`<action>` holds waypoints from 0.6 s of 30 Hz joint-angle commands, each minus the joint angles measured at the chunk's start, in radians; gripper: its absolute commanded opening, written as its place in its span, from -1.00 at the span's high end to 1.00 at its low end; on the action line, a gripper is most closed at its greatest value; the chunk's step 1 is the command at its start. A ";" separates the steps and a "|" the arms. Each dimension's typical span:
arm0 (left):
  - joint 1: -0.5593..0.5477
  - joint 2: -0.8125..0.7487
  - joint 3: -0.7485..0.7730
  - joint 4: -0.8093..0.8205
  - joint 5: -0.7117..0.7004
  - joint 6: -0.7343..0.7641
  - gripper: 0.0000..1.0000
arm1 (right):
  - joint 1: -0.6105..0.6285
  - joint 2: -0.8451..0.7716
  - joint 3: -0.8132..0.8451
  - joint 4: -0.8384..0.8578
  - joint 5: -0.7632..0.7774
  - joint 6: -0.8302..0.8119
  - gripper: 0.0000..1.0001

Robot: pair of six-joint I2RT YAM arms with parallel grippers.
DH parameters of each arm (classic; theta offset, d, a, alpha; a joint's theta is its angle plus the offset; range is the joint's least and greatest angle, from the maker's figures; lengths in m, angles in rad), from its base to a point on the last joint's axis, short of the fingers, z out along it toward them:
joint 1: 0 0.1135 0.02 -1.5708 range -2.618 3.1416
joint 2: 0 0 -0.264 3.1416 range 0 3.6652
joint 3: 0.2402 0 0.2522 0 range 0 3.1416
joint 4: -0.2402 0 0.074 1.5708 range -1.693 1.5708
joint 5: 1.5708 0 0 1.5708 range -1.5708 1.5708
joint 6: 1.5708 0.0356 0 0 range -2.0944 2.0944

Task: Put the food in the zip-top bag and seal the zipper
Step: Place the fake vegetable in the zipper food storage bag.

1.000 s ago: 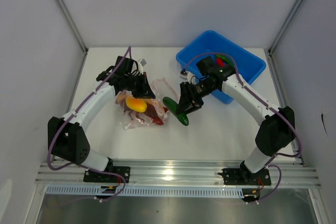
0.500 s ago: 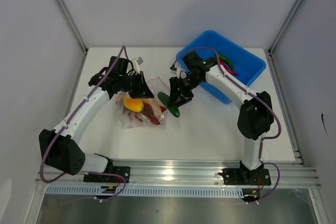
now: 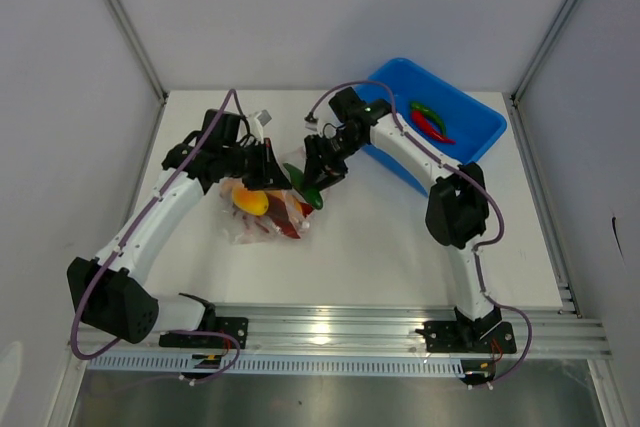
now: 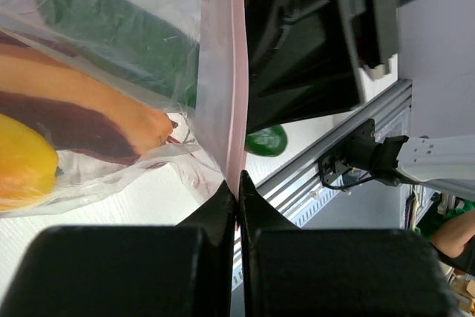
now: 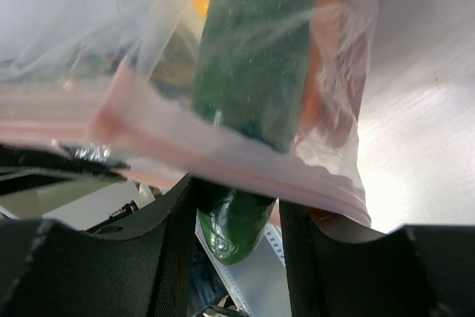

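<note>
The zip-top bag (image 3: 268,215) lies left of centre with a yellow-orange fruit (image 3: 249,201) and red pieces of food inside. My left gripper (image 3: 268,171) is shut on the pink zipper (image 4: 237,72) and holds the bag's mouth up; its jaws (image 4: 237,183) pinch the strip. My right gripper (image 3: 314,175) is shut on a green cucumber (image 5: 234,228). The cucumber's front end sits past the zipper (image 5: 223,157), inside the clear plastic. In the left wrist view the cucumber (image 4: 119,27) shows through the bag above an orange piece (image 4: 89,102).
A blue bin (image 3: 470,137) stands at the back right with a red and a green chili (image 3: 430,120) in it. The right arm stretches from its base across to the bag. A metal rail (image 3: 340,325) runs along the near table edge.
My right gripper has carried the green cucumber left and away from the rail, from the open table to the bag's mouth. The left gripper has stayed shut on the zipper, shifting slightly.
</note>
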 commanded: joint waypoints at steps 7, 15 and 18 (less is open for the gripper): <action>-0.003 -0.033 0.003 0.023 0.045 0.025 0.99 | 0.035 0.062 0.112 0.018 0.029 0.036 -0.37; -0.003 -0.013 0.026 0.017 0.024 0.039 0.99 | -0.014 -0.084 0.013 0.090 0.114 0.077 -0.99; -0.003 -0.008 0.020 0.026 0.027 0.034 0.99 | -0.051 -0.156 -0.023 0.129 0.125 0.098 -0.99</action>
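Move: The cucumber is already in the right hand's fingers, partway through the mouth of the zip-top bag. The bag's middle lies about 11 cm to that hand's left, roughly level fore and aft and some 12 cm lower. In the bag, the yellow fruit is about 15 cm left and 1 cm ahead, the sweet potato some 8 cm left and 2 cm back. From the left hand, the bag's middle is about 4 cm ahead, 5 cm left and 15 cm below. The cucumber is eased about 1.5 cm farther left and down into the bag mouth by the right hand, whose fingers then spread from half open to fully open and let go of it. The hand next draws off forward and to the right by some 2 cm each way, rising about 1 cm, while the left hand holds still, keeping its pinch on the bag's rim. ##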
